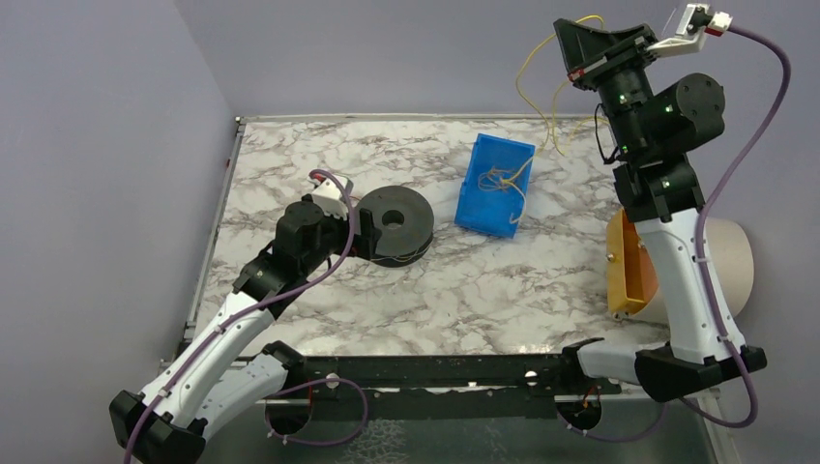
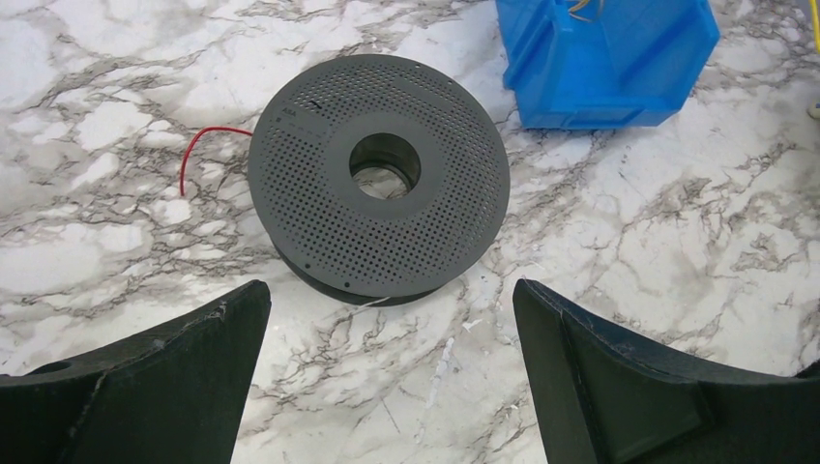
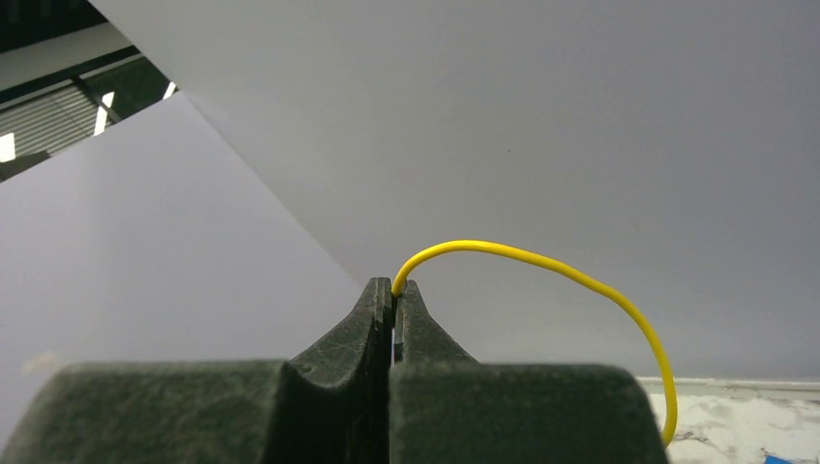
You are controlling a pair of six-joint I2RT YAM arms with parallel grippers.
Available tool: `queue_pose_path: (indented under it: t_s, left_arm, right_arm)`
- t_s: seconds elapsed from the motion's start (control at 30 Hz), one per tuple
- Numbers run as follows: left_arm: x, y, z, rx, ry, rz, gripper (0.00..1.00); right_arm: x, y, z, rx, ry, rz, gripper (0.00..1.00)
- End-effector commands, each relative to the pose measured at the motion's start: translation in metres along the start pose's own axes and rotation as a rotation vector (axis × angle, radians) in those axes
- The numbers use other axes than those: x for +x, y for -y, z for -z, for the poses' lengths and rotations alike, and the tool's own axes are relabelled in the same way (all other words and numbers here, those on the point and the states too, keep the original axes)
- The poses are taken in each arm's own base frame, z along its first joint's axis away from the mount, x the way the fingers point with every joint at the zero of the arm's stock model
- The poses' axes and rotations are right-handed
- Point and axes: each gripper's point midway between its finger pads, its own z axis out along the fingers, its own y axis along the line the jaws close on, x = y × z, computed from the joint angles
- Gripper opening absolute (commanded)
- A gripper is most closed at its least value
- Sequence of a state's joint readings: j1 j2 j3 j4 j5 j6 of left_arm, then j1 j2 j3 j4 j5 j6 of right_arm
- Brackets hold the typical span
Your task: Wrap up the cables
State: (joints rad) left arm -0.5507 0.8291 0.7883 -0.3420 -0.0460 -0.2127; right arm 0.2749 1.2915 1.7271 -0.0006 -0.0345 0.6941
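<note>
My right gripper (image 3: 395,288) is raised high at the back right, shut on a thin yellow cable (image 3: 541,262) that arcs away to the right and down. From above, that yellow cable (image 1: 534,92) hangs in loops from the right gripper (image 1: 572,37) toward the table. More yellow and orange cables (image 1: 503,179) lie tangled in the blue bin (image 1: 479,193). A black perforated spool (image 2: 379,174) lies flat on the marble, with a red strand (image 2: 198,150) sticking out at its left. My left gripper (image 2: 392,319) hovers open just left of the spool (image 1: 394,224), touching nothing.
An orange bin (image 1: 627,271) stands on edge at the table's right side beside a beige roll (image 1: 733,266). The blue bin (image 2: 609,58) sits just beyond and right of the spool. Grey walls close in the left and back.
</note>
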Motion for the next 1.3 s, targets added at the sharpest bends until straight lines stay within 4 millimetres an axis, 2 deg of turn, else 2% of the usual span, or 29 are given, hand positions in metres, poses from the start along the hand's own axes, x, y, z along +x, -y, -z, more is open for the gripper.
queue_pose_path:
  t_s: [0.0, 0.17, 0.47, 0.63, 0.77, 0.93, 1.13, 1.27]
  left_arm:
    - [-0.002, 0.019, -0.001, 0.119, 0.017, -0.028, 0.99]
    - [0.003, 0.034, -0.003, 0.206, -0.009, -0.032, 0.99]
    - [0.009, 0.09, 0.008, 0.545, -0.046, -0.032, 0.99]
    - [0.007, 0.108, 0.013, 0.643, -0.045, -0.002, 0.99]
    - [-0.002, 0.127, 0.02, 0.736, -0.016, 0.016, 0.99]
    - [0.0, 0.153, 0.026, 0.832, -0.009, -0.003, 0.99]
    - [0.007, 0.198, 0.035, 0.958, 0.02, -0.106, 0.99]
    - [0.012, 0.221, 0.037, 1.023, 0.043, -0.183, 0.99]
  right_arm:
    - [0.002, -0.026, 0.024, -0.11, -0.05, -0.032, 0.01]
    - [0.01, -0.04, 0.055, -0.172, -0.098, -0.06, 0.01]
    - [0.022, -0.076, 0.11, -0.338, -0.227, -0.085, 0.01]
    - [0.026, -0.09, 0.132, -0.415, -0.264, -0.134, 0.01]
    - [0.032, -0.096, 0.141, -0.447, -0.312, -0.175, 0.01]
    - [0.039, -0.105, 0.154, -0.508, -0.369, -0.227, 0.01]
    - [0.039, -0.119, 0.17, -0.571, -0.424, -0.279, 0.01]
    - [0.036, -0.126, 0.179, -0.594, -0.435, -0.305, 0.01]
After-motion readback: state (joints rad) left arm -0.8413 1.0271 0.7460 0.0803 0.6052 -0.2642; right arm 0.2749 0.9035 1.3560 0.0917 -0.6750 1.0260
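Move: Ahead of the left hand by about 25 cm, 31 cm to its right and 21 cm below lies the tangle of yellow cable in the blue box; the spool sits nearer, 9 cm ahead, 5 cm right and 18 cm lower. The right hand already holds one end of the cable high up: the tangle is about 15 cm ahead of it and some 58 cm below, the spool level with it, 27 cm left and 55 cm down. Hauling the pinched cable back about 18 cm, the right hand also drifts left and sinks slightly, swinging counter-clockwise some 40 degrees until its shut fingers point mostly left. Meanwhile the empty left hand leaves the spool, going right and back towards the trailing cable, turning clockwise about 50 degrees to point right, its fingers staying wide open. ##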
